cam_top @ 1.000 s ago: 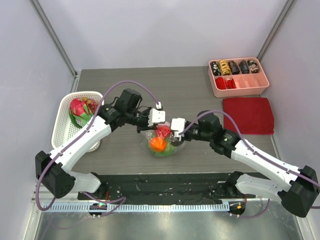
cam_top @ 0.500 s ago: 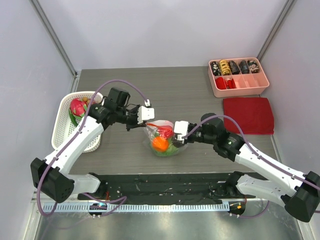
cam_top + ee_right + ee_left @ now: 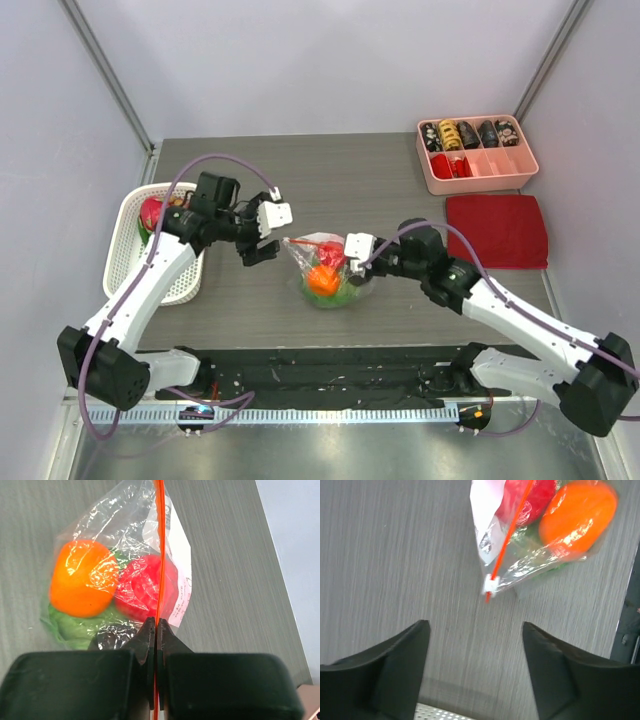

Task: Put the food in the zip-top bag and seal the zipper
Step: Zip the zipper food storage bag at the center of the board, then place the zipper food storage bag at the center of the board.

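The zip-top bag point(image 3: 325, 272) lies mid-table with the food inside: orange fruit point(image 3: 82, 580), red fruit point(image 3: 142, 587) and green lettuce point(image 3: 75, 627). Its orange-red zipper point(image 3: 160, 545) runs straight as one thin line, and a white slider point(image 3: 491, 584) sits at its left end. My right gripper point(image 3: 157, 625) is shut on the zipper's right end; in the top view it point(image 3: 352, 250) meets the bag's right side. My left gripper point(image 3: 262, 235) hangs open just left of the bag, apart from it. In its wrist view the left gripper point(image 3: 475, 625) holds nothing.
A white basket point(image 3: 125, 270) with a pink dragon fruit point(image 3: 150, 212) stands at the left edge, under the left arm. A pink compartment tray point(image 3: 480, 170) sits at the back right, and a dark red cloth point(image 3: 497, 230) lies in front of it.
My left gripper slid left along the zipper from the bag's middle, then let go, opened and drew back to the left. The right gripper kept its hold.
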Available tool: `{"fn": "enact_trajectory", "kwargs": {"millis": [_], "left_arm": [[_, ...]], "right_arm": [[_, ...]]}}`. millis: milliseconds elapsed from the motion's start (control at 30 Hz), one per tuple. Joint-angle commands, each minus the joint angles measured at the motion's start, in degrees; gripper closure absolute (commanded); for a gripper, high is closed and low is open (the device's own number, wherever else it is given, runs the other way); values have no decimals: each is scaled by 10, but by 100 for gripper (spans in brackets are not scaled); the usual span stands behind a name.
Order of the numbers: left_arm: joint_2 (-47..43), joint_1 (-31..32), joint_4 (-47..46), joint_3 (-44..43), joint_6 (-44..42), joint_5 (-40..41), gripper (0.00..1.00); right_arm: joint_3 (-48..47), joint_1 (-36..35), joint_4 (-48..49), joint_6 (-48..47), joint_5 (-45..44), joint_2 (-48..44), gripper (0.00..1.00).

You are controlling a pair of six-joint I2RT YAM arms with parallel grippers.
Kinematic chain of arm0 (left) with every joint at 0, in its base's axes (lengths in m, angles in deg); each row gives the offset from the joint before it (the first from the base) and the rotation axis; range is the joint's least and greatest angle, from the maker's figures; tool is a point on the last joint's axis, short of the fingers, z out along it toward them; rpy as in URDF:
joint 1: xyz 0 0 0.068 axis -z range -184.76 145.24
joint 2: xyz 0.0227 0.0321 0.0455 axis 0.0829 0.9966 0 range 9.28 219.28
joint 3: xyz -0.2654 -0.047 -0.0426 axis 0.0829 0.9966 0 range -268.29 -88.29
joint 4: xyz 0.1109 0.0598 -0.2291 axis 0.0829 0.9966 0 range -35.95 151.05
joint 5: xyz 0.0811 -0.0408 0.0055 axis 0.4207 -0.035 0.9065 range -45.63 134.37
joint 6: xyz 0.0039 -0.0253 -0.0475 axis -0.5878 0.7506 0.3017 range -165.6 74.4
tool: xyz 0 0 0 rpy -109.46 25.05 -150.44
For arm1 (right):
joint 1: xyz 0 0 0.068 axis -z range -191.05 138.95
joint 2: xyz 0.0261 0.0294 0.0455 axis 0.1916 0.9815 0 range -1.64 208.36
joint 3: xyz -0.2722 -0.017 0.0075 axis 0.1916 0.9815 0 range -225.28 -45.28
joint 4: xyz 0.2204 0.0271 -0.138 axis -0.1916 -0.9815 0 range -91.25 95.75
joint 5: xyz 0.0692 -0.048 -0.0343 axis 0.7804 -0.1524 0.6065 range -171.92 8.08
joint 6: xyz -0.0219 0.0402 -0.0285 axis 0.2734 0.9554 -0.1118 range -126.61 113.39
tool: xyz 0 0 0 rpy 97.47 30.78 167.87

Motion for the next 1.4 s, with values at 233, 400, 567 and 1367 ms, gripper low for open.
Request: {"fn": "enact_trajectory", "kwargs": {"millis": [233,400,567,1367], "left_arm": [[36,-96,-121,-81,208,-11,15],[43,-128,-145,-84,236,-7,6],[32,-142,-151,-58,230,-5,3],[-11,-147,-102,-4,431,-19,0]], "right_arm": [[-169,119,172,-53,78,179,99],[-207,126,179,-46,103,216,99],[-135,126,124,-39,150,182,99],[16,-30,-106,88,157,-36,9]]}}
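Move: The filled bag hangs from the right hand, its middle about 7 cm left, level fore-and-aft and some 10 cm below; inside, the red fruit lies 4 cm ahead, 6 left, and the orange one 1 back, 8 left. From the left hand, the bag's middle is about 12 cm right, 3 back and 8 below, the white slider 4 right and 3 ahead, the basket 26 left and 3 ahead. The bag's zipper edge, still pinched in the right fingers, is swung about 13 cm forward and slightly up, then swept back and down some 22 cm towards the robot before the fingers open around it. Meanwhile the left hand, clear of the slider, opens fully, backs away forward, left and up, turning counter-clockwise, then eases back and down. ##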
